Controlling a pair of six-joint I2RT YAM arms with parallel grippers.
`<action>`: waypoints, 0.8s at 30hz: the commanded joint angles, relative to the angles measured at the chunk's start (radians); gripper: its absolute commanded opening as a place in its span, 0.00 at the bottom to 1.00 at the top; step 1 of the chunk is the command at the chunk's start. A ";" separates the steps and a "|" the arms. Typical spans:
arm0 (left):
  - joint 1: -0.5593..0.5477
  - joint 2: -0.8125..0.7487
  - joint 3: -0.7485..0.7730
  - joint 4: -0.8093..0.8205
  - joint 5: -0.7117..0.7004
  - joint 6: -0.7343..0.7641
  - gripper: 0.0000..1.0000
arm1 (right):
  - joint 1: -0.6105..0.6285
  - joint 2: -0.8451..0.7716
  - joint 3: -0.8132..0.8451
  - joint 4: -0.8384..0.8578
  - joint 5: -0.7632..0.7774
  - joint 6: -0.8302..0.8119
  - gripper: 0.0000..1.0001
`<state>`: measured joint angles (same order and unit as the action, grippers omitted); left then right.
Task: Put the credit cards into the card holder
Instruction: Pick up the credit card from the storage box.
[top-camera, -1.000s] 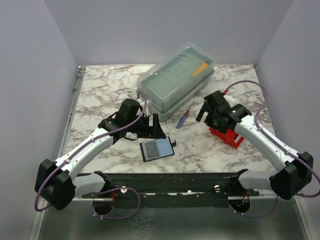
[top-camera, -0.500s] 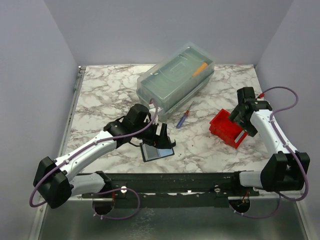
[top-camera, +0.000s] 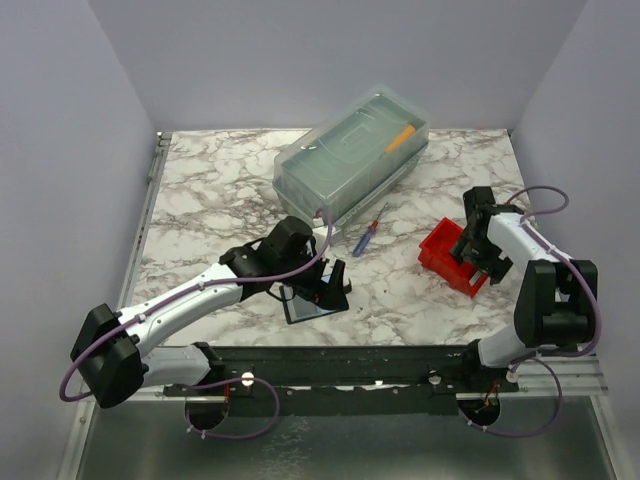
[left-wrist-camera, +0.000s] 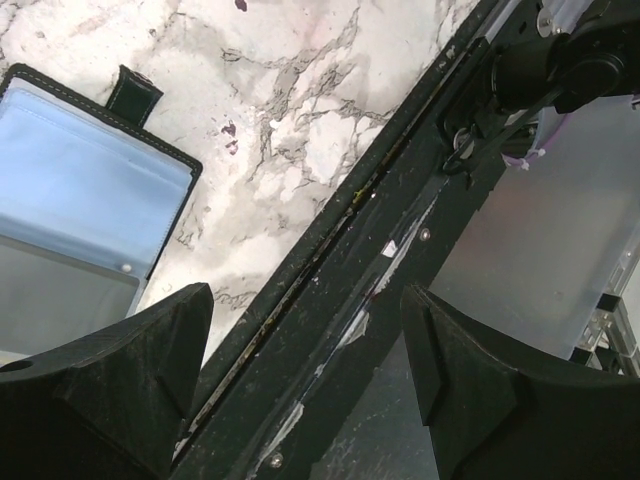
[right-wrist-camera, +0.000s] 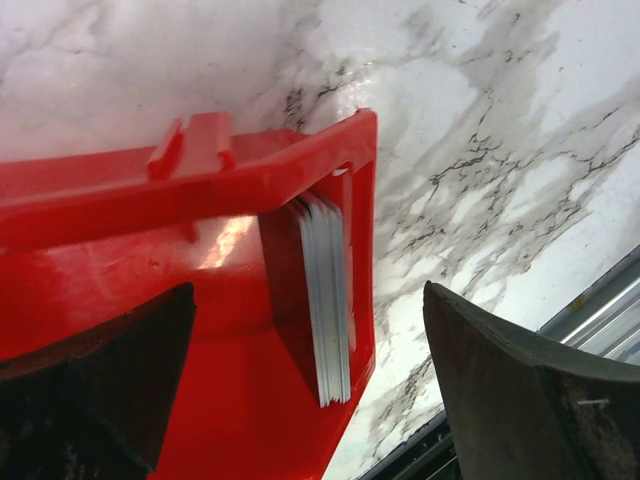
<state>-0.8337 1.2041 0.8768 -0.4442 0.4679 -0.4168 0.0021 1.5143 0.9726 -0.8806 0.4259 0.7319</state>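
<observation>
The card holder (top-camera: 305, 308) lies open near the table's front edge. The left wrist view shows it as a black-edged wallet (left-wrist-camera: 85, 180) with pale blue sleeves and a snap tab. My left gripper (top-camera: 325, 283) hangs over its right part, open and empty (left-wrist-camera: 305, 335). The credit cards (right-wrist-camera: 328, 300) stand on edge as a stack against the inside wall of the red bin (right-wrist-camera: 200, 170). My right gripper (top-camera: 477, 252) is open at the bin's (top-camera: 443, 253) right end, and its fingers straddle the card stack and the bin wall (right-wrist-camera: 308, 345).
A large clear lidded box (top-camera: 350, 165) stands at the back centre. A blue-and-red screwdriver (top-camera: 368, 233) lies between it and the bin. The black front rail (top-camera: 350, 365) runs along the near table edge, seen close in the left wrist view (left-wrist-camera: 400, 210).
My left gripper has moved nearer and to the right, and now covers part of the open card holder. My right arm swung right, folded back and lowered its gripper to the bin's right end.
</observation>
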 joint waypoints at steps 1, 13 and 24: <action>-0.007 0.005 0.016 0.005 -0.043 0.027 0.82 | -0.035 0.026 -0.016 0.024 0.043 0.000 0.95; -0.017 0.031 0.022 0.002 -0.057 0.039 0.82 | -0.039 -0.024 -0.019 -0.027 0.021 0.003 0.74; -0.020 0.030 0.018 0.001 -0.051 0.040 0.82 | -0.039 -0.052 0.011 -0.064 -0.006 0.001 0.66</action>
<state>-0.8467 1.2308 0.8768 -0.4442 0.4286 -0.3969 -0.0330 1.4769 0.9607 -0.9127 0.4282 0.7315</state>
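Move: The cards stand upright in the slot at the near-right end of the red storage box, barely 1 cm back and 1 cm right of my right hand and about 3 cm below it. The box's middle is some 5 cm left and 3 cm ahead, 3 cm lower. The screwdriver lies roughly 24 cm left, 7 cm ahead and 5 cm below. From my left hand, the cards are about 32 cm right, 9 cm ahead and 12 cm down. With my right hand over the card slot, one finger on the box's inner side and the other beyond its end wall, I ease about 1 cm down, right and back, then rise roughly 1.5 cm while creeping slightly farther back. Meanwhile I narrow the wide-open fingers by about a third, stopping short of gripping the cards. ##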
